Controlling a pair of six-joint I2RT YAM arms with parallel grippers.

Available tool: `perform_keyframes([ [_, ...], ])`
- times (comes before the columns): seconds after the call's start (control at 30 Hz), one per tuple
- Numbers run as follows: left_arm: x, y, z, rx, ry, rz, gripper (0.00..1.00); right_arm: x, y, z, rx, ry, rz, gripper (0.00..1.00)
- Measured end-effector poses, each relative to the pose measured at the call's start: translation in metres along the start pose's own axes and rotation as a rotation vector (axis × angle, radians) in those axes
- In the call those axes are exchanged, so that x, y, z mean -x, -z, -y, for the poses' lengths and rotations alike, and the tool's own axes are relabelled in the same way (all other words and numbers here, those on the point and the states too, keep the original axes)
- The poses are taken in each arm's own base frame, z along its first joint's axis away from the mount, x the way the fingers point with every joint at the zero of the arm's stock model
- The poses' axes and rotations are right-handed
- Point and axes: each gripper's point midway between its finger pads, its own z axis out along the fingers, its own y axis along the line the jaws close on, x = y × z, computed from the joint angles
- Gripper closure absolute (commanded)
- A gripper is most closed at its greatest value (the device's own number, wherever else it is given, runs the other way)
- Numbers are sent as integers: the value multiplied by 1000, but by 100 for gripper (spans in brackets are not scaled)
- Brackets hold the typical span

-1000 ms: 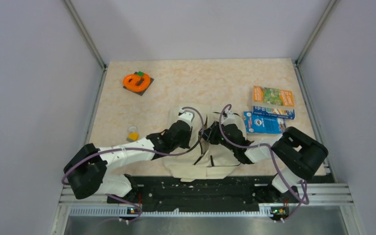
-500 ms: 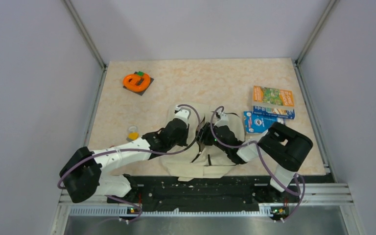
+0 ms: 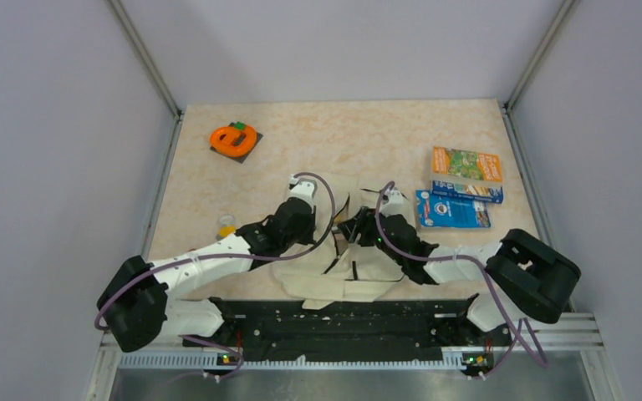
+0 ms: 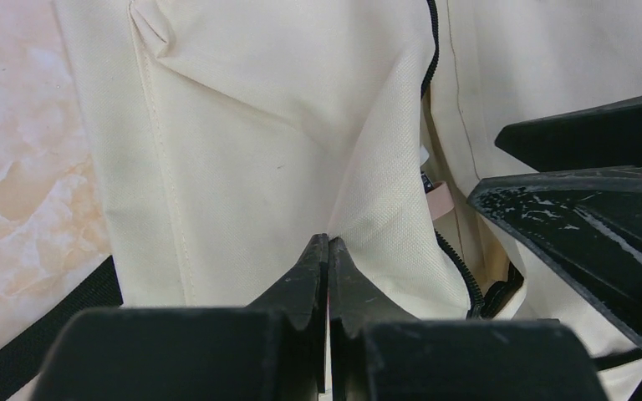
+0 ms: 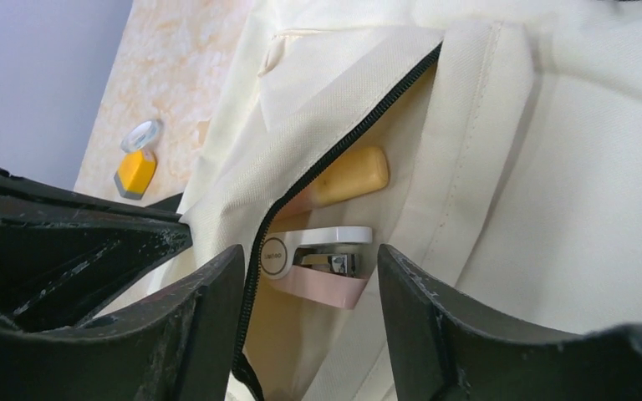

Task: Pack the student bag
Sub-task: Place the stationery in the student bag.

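The student bag [image 3: 359, 280] is a cream fabric backpack with black zipper trim, lying flat at the near middle of the table. My left gripper [image 3: 322, 236] is shut on a fold of the bag's fabric [image 4: 259, 125] beside the zipper; its fingertips [image 4: 328, 244] pinch the cloth. My right gripper [image 3: 353, 230] is open and empty, its jaws set either side of the open zipper pocket [image 5: 309, 259]. Inside the pocket lie a pink and white stapler [image 5: 322, 266] and a yellow eraser [image 5: 353, 175].
An orange booklet [image 3: 466, 164] and a blue booklet [image 3: 451, 209] lie right of the bag. An orange ring-shaped object on a dark base [image 3: 234, 139] sits at the far left. A small yellow item [image 3: 226, 225] lies left of the bag, also in the right wrist view [image 5: 136, 169].
My left gripper has drawn the bag's fabric to the left, widening the zipper opening. The right arm's elbow swung out to the right while its gripper stayed over the pocket.
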Motion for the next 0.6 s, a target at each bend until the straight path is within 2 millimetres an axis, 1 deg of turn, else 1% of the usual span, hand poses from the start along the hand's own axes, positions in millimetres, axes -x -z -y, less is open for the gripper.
perform_keyframes([
  [0.1, 1, 1, -1, 3, 7, 3, 100, 4, 5, 3, -15, 30, 6, 51],
  [0.17, 1, 1, -2, 4, 9, 3, 100, 1, 5, 7, -30, 51, -5, 55],
  [0.27, 1, 1, -3, 4, 13, 2, 100, -8, 6, 16, -54, 84, -38, 59],
  [0.37, 1, 1, -3, 3, 14, 1, 100, -19, 1, 20, -63, 112, -84, 65],
  [0.5, 0, 1, -3, 2, 14, -2, 100, -32, -9, 17, -39, 133, -140, 70],
  [0.6, 0, 1, -3, 3, 14, -3, 100, -35, -15, 11, -13, 137, -157, 71],
])
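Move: The stapler in the open bag lies about 4 cm to the right gripper's left, roughly 1 cm ahead and some 5 cm below it. The yellow-capped tube lies beside it inside the bag, about 3 cm farther out than the stapler and at much the same height. From the left gripper, which holds the bag's left flap, the stapler is roughly 6 cm to the right, 2 cm ahead and 4 cm below. Lower the right gripper about 4 cm through the zip opening onto the stapler's near end, drifting some 1 cm right first, then swinging back left nearly 3 cm. Roll its left side down about 10 degrees and narrow the fingers by roughly half so they straddle the pink base. Keep the left gripper shut on the flap, holding still. ##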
